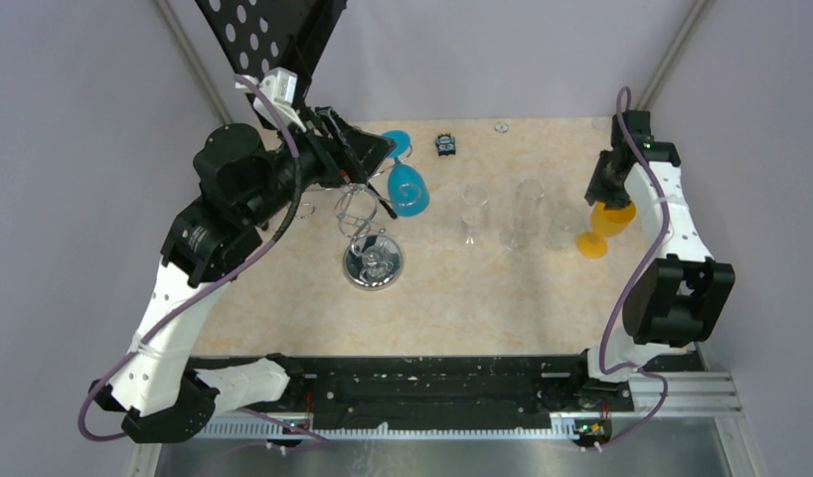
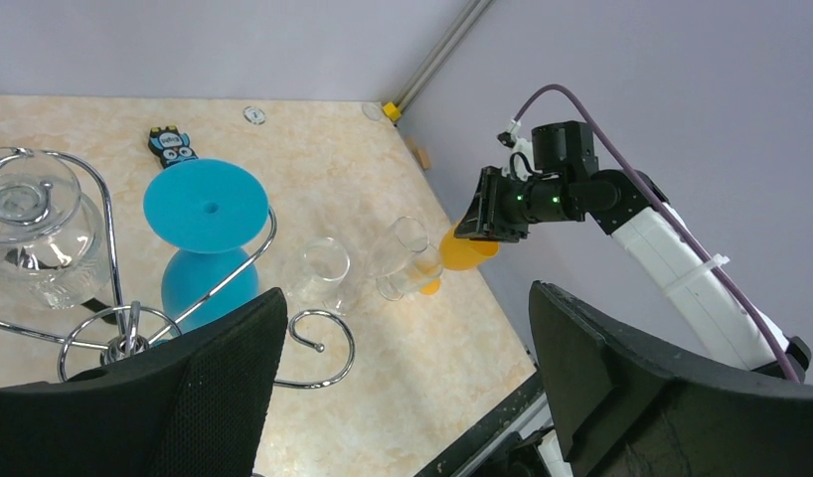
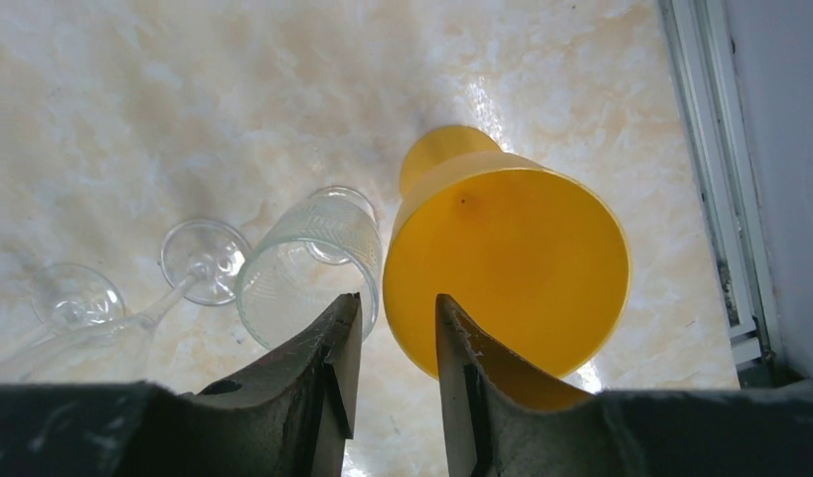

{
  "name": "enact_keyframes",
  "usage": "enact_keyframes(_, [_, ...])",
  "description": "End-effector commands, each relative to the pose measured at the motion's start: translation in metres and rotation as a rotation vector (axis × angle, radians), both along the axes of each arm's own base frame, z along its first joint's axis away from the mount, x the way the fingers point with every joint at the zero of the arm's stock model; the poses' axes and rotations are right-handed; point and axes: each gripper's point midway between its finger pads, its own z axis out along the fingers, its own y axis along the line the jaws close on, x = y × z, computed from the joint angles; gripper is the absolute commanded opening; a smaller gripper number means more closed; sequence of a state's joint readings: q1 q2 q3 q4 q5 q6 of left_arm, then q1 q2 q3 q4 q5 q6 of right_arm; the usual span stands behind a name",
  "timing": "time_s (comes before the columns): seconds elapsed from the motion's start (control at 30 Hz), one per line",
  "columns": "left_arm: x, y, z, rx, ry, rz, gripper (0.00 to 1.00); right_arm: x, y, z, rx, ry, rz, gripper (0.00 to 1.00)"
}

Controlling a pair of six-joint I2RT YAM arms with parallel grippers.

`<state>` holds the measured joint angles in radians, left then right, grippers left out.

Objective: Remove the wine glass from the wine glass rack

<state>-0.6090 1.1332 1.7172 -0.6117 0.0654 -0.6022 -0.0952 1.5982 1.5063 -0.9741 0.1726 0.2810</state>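
The wine glass rack [image 1: 372,264], a silver wire tree on a round chrome base, stands left of centre. A blue wine glass [image 1: 406,185] hangs upside down from one hook [image 2: 206,234], and a clear glass [image 2: 35,238] hangs from another. My left gripper [image 1: 381,177] hovers over the rack, open wide with only table and a curled hook [image 2: 323,343] between its fingers. At the far right an orange wine glass [image 3: 507,263] stands upright on the table. My right gripper [image 3: 398,298] is open just above it, one finger over the bowl and one outside the rim.
Three clear glasses [image 1: 527,214] stand in a row between the rack and the orange glass. A black perforated plate juts in at the back left. A small black owl figure [image 1: 444,145] lies near the back wall. The table's right edge [image 3: 726,248] is close.
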Motion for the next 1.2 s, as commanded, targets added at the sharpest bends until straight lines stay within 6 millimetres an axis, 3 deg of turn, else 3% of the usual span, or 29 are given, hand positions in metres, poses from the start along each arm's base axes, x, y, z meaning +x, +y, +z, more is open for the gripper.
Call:
enact_keyframes(0.0, [0.008,0.004,0.013,-0.001,-0.032,0.034,0.94,0.007,-0.007,0.055,-0.031,-0.16,-0.024,0.36])
enact_keyframes(0.13, [0.025,0.005,0.006,0.014,0.005,0.092,0.91,0.006,-0.001,0.084,-0.005,-0.26,-0.019,0.38])
enact_keyframes(0.3, [0.055,-0.003,-0.013,0.053,0.09,0.132,0.72,0.002,0.021,0.111,0.095,-0.381,0.023,0.38])
enact_keyframes(0.43, [0.072,-0.009,-0.029,0.073,0.136,0.16,0.57,-0.005,0.036,0.116,0.164,-0.423,0.057,0.37])
enact_keyframes(0.7, [0.107,0.014,-0.071,0.193,0.24,0.31,0.59,-0.019,0.043,0.108,0.185,-0.421,0.085,0.37])
enact_keyframes(0.9, [0.118,0.025,-0.092,0.236,0.307,0.343,0.63,-0.021,0.048,0.104,0.207,-0.423,0.101,0.37])
enact_keyframes(1.07, [0.127,0.024,-0.102,0.274,0.323,0.342,0.62,-0.018,0.053,0.107,0.226,-0.43,0.114,0.36])
enact_keyframes(1.17, [0.13,0.018,-0.104,0.277,0.341,0.303,0.55,-0.017,0.055,0.109,0.23,-0.435,0.12,0.36])
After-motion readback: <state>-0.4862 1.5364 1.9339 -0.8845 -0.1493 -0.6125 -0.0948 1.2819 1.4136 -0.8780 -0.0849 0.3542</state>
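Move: The left hand is empty, high over the near side of the rack. From it, the blue wine glass's foot, hanging uppermost, is some 16 cm ahead, 1 cm to the right and 15 cm lower; the clear hanging glass is about 3 cm beyond and 9 cm left of that foot, and the rack hub 7 cm nearer and 7 cm left of it. The right hand's yellow glass stands 4 cm to its right, with its middle 8 cm lower; a clear tumbler is 4 cm to the hand's left, 1 cm ahead and 10 cm below. The left hand reaches forward and down over the rack, about 12 cm each way, towards the blue glass's foot, tipping its fingers down some 20 degrees and turning counter-clockwise, while they draw in from wide open to roughly three-fifths without closing on the glass. The already loosened right fingers rise clear of the yellow glass's rim, climbing about 11 cm and then settling back a little, as that hand drifts 5 cm left, tilts its fingertips up and keeps its opening. ##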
